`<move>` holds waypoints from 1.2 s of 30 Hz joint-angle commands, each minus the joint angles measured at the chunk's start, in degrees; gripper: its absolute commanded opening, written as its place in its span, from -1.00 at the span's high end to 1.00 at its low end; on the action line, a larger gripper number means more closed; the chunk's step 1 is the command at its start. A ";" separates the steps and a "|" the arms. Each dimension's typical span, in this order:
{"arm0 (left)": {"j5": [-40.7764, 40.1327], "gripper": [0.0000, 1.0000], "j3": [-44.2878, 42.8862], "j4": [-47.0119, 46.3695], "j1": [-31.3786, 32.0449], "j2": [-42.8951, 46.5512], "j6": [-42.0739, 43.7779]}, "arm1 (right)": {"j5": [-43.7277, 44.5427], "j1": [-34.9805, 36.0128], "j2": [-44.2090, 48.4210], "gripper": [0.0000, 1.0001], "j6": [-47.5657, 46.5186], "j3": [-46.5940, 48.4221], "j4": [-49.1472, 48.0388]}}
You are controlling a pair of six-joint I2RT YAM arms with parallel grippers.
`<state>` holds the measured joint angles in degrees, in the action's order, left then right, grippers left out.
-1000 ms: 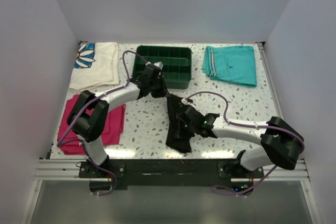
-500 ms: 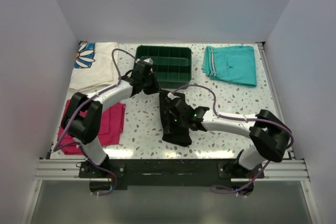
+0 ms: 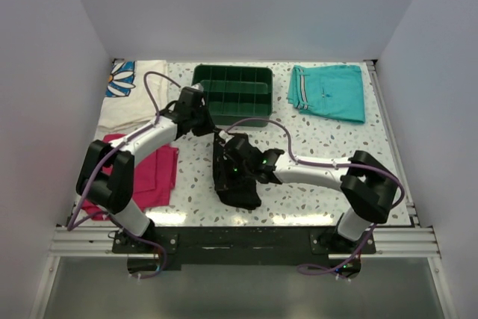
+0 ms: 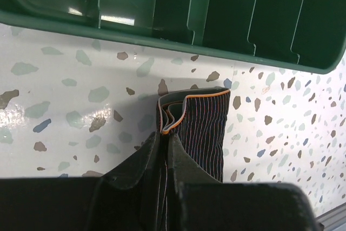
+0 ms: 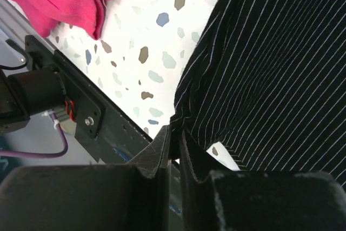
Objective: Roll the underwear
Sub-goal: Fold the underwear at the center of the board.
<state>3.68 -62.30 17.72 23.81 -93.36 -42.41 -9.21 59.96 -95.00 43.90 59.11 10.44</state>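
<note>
The underwear (image 3: 240,188) is a black, finely striped bundle that runs from beside the green tray down toward the table's front edge. My left gripper (image 3: 215,132) is shut on its far end, where the orange-edged hem (image 4: 195,113) bunches just past the fingertips (image 4: 181,158). My right gripper (image 3: 230,169) is shut on a fold at the near side of the striped fabric (image 5: 259,63). The cloth between the two grips lies crumpled and partly hidden under the right wrist.
A green divided tray (image 3: 233,93) stands just behind the left gripper, its wall (image 4: 162,22) close. Magenta folded cloth (image 3: 149,173) lies at the left, teal shorts (image 3: 328,91) at the back right, a white floral cloth (image 3: 138,91) at the back left. The black front rail (image 5: 65,106) is close to the right gripper.
Both arms have moved left with the underwear held between them. The bundle now lies nearer the magenta cloth and looks more gathered. Neither gripper has changed its hold.
</note>
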 commanded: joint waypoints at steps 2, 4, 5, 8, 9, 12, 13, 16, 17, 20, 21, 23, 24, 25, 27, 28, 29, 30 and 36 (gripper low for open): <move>-0.26 1.00 -4.05 -1.72 1.32 -2.69 0.05 | -1.51 -2.66 4.64 0.98 2.50 -5.57 -4.81; -1.13 1.00 -5.37 -1.46 3.08 -4.19 -0.30 | -1.25 -3.97 6.05 0.99 3.64 -8.82 -7.34; -1.31 1.00 -5.98 -1.19 3.52 -4.63 -0.39 | -1.07 -4.24 6.75 0.99 4.69 -9.80 -8.06; -1.75 1.00 -8.00 -1.02 5.36 -6.30 -0.74 | 0.95 -4.94 8.95 0.99 5.84 -12.69 -8.68; -1.84 1.00 -8.71 -1.02 5.89 -6.74 -0.91 | 1.56 -5.12 9.30 0.99 6.02 -13.23 -8.50; -2.27 1.00 -9.85 -1.10 6.59 -7.80 -1.27 | 3.32 -5.47 10.97 0.99 7.25 -15.69 -8.50; -2.28 1.00 -10.12 -1.02 6.77 -8.32 -1.27 | 4.37 -5.47 11.41 0.99 7.95 -16.30 -8.76; -2.28 1.00 -10.91 -1.10 7.47 -9.12 -1.36 | 5.78 -5.74 13.78 0.99 10.59 -19.64 -9.38; -1.93 1.00 -11.08 -1.19 7.65 -9.64 -1.44 | 6.57 -5.82 14.92 0.98 11.38 -20.78 -9.21; -1.49 1.00 -11.00 -1.89 8.35 -10.70 -1.88 | 8.33 -6.00 15.90 0.98 11.65 -21.06 -5.96; -1.05 1.00 -11.08 -2.24 8.62 -10.96 -2.06 | 8.51 -6.00 15.99 0.98 11.56 -21.06 -5.26; -0.44 1.00 -11.70 -2.51 8.88 -11.93 -2.23 | 8.77 -6.09 16.16 0.98 12.35 -21.58 -4.55; -0.17 1.00 -11.87 -2.51 9.14 -12.37 -2.24 | 8.43 -6.09 16.42 0.98 12.70 -21.93 -4.81; 0.01 1.00 -12.05 -2.77 9.32 -12.89 -2.41 | 8.25 -6.17 16.43 0.99 12.88 -22.28 -4.90; 0.71 1.00 -12.32 -3.12 9.85 -13.42 -2.32 | 8.85 -6.09 16.43 0.99 12.88 -22.11 -3.76; 0.71 1.00 -12.49 -3.13 10.02 -13.77 -2.41 | 8.95 -6.00 16.43 0.99 12.88 -22.28 -3.50; 1.23 1.00 -12.67 -3.21 10.11 -14.04 -2.58 | 8.95 -6.09 16.51 0.99 13.23 -22.37 -3.67; 1.41 1.00 -12.58 -3.39 10.46 -14.04 -2.76 | 8.95 -6.00 16.43 1.00 13.32 -22.55 -3.76; 2.20 1.00 -12.05 -4.70 11.08 -13.43 -3.55 | 9.12 -6.09 16.95 1.00 13.67 -23.25 -2.79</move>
<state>4.43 -72.86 16.19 34.33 -107.85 -44.45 -2.00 53.93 -80.16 56.36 36.60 6.42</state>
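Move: Each hand already pinches an end of the underwear's raised left edge, about 5 cm off the table. The middle of the underwear lies roughly 7 cm to the left hand's right, 13 cm back and 4 cm below. From the right hand it is about 6 cm right, 6 cm ahead and 4 cm down. The green tray is centred 12 cm ahead of the left hand and 5 cm right; the pink cloth lies 29 cm left of the right hand and 3 cm ahead. Rightward and then also downward, both hands carry the held left edge in step over the rest of the underwear, each about 10 cm across and some 3–4 cm down; the left hand's sinking comes mostly late. The right wrist swings clockwise about 20 degrees, the left about half that. Both grippers keep their pinch on the fabric. ##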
